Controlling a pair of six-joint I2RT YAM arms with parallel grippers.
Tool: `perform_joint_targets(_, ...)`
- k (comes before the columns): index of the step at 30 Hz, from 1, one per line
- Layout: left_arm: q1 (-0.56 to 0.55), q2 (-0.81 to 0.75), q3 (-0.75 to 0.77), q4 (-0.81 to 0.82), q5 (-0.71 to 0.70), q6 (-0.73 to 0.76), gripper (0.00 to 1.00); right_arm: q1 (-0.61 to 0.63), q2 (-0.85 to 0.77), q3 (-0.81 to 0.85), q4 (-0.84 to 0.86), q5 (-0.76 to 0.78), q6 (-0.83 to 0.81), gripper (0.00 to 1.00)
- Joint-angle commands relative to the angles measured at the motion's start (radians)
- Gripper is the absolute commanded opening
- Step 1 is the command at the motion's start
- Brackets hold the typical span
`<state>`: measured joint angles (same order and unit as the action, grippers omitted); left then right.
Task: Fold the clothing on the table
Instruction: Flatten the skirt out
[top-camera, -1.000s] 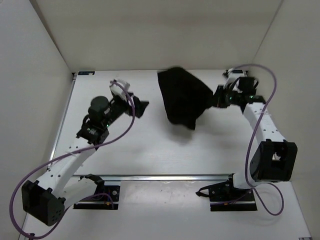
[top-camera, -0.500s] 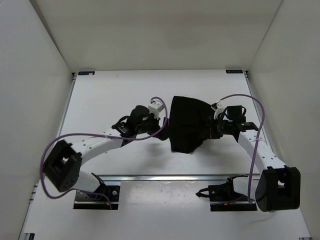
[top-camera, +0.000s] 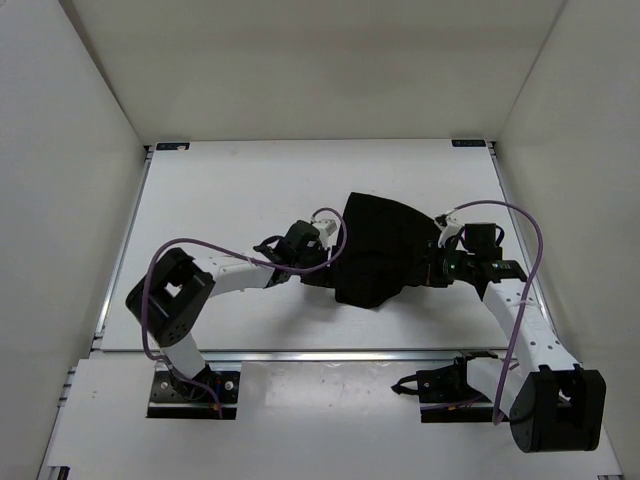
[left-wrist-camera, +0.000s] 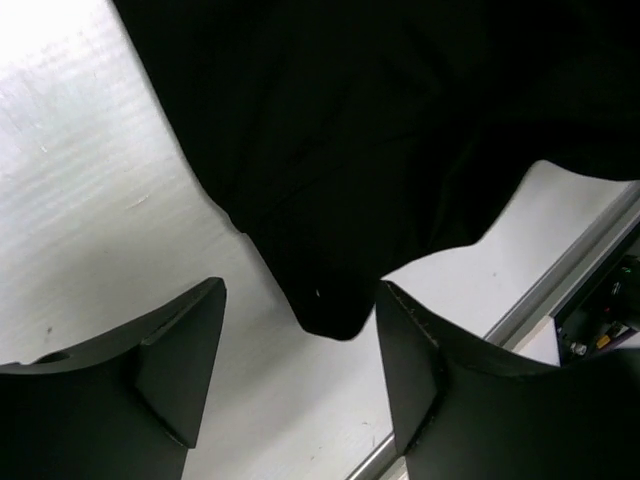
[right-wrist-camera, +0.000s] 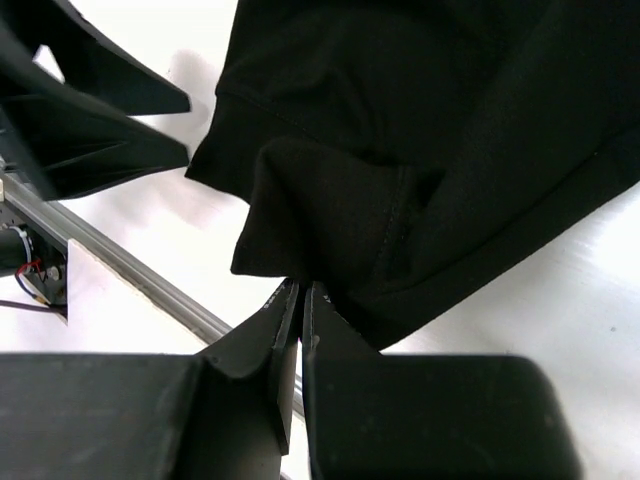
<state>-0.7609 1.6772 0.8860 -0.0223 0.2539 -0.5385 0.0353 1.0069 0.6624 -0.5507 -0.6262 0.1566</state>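
The black clothing (top-camera: 380, 245) lies bunched on the white table (top-camera: 230, 190), right of centre. My right gripper (top-camera: 432, 268) is at its right edge. In the right wrist view this gripper (right-wrist-camera: 300, 292) is shut on a fold of the clothing (right-wrist-camera: 420, 120). My left gripper (top-camera: 325, 268) sits at the garment's left edge. Seen from the left wrist, that gripper (left-wrist-camera: 302, 290) is open, and a hanging corner of the clothing (left-wrist-camera: 330, 300) lies between its fingers (left-wrist-camera: 180, 350) without being pinched. The left fingers (right-wrist-camera: 90, 110) also show at the top left of the right wrist view.
An aluminium rail (top-camera: 330, 352) runs along the table's near edge, close to the clothing's lower tip. White enclosure walls (top-camera: 60, 150) stand on three sides. Black marks (top-camera: 170, 146) sit at the far corners. Purple cables (top-camera: 220, 248) loop off both arms.
My right gripper has drawn the clothing from the back of the table toward the near edge. My left arm has swung in from the left to the garment's left edge.
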Motion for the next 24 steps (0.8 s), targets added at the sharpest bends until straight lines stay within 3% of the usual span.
perform_joint_targets(1,-0.012,0.010,0.022,0.002,0.018,-0.046,0.69,-0.006,-0.039,-0.011,-0.011,-0.006,0.008,0.00)
perform_joint_targets(8,-0.035,0.061,0.063,-0.024,0.015,-0.046,0.60,-0.026,-0.034,-0.021,-0.006,-0.020,-0.005,0.00)
perform_joint_targets(11,-0.038,0.092,0.083,-0.044,0.025,-0.046,0.40,-0.023,-0.016,-0.006,0.003,-0.021,-0.008,0.00)
perform_joint_targets(14,-0.022,0.104,0.103,-0.053,0.021,-0.043,0.05,-0.021,0.010,0.017,0.020,-0.020,-0.008,0.00)
perform_joint_targets(15,-0.020,0.099,0.129,-0.062,0.015,-0.034,0.00,-0.020,0.022,0.029,0.024,-0.023,-0.009,0.00)
perform_joint_targets(20,0.063,0.064,0.229,-0.165,-0.100,0.049,0.00,-0.034,0.117,0.124,0.086,-0.027,-0.029,0.00)
perform_joint_targets(24,0.236,0.024,0.396,-0.225,-0.111,0.126,0.00,-0.080,0.260,0.329,0.094,-0.014,-0.103,0.00)
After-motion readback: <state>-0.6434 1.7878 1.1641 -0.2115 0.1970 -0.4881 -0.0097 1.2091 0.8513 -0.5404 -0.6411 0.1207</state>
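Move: The skirt's loose left corner lies just between and under the left gripper's open fingers, some 3 cm below, about 1 cm back and 2 cm to the right. From this hand the skirt's middle is about 15 cm right and 6 cm ahead, and its near bulge about 12 cm right and 8 cm back, both about 4 cm lower. The right gripper already pinches the other side; from it the loose corner is some 25 cm left, 1 cm back and 9 cm down. Lower the left gripper about 2.5 cm onto the loose corner, easing slightly back and right, and shut the fingers to pinch it. Then sweep forward some 9 cm and up about 5, drifting a little left. Keep the right gripper shut on its side, nearly still at first, then carry it forward and up alongside, about 5 cm forward. ##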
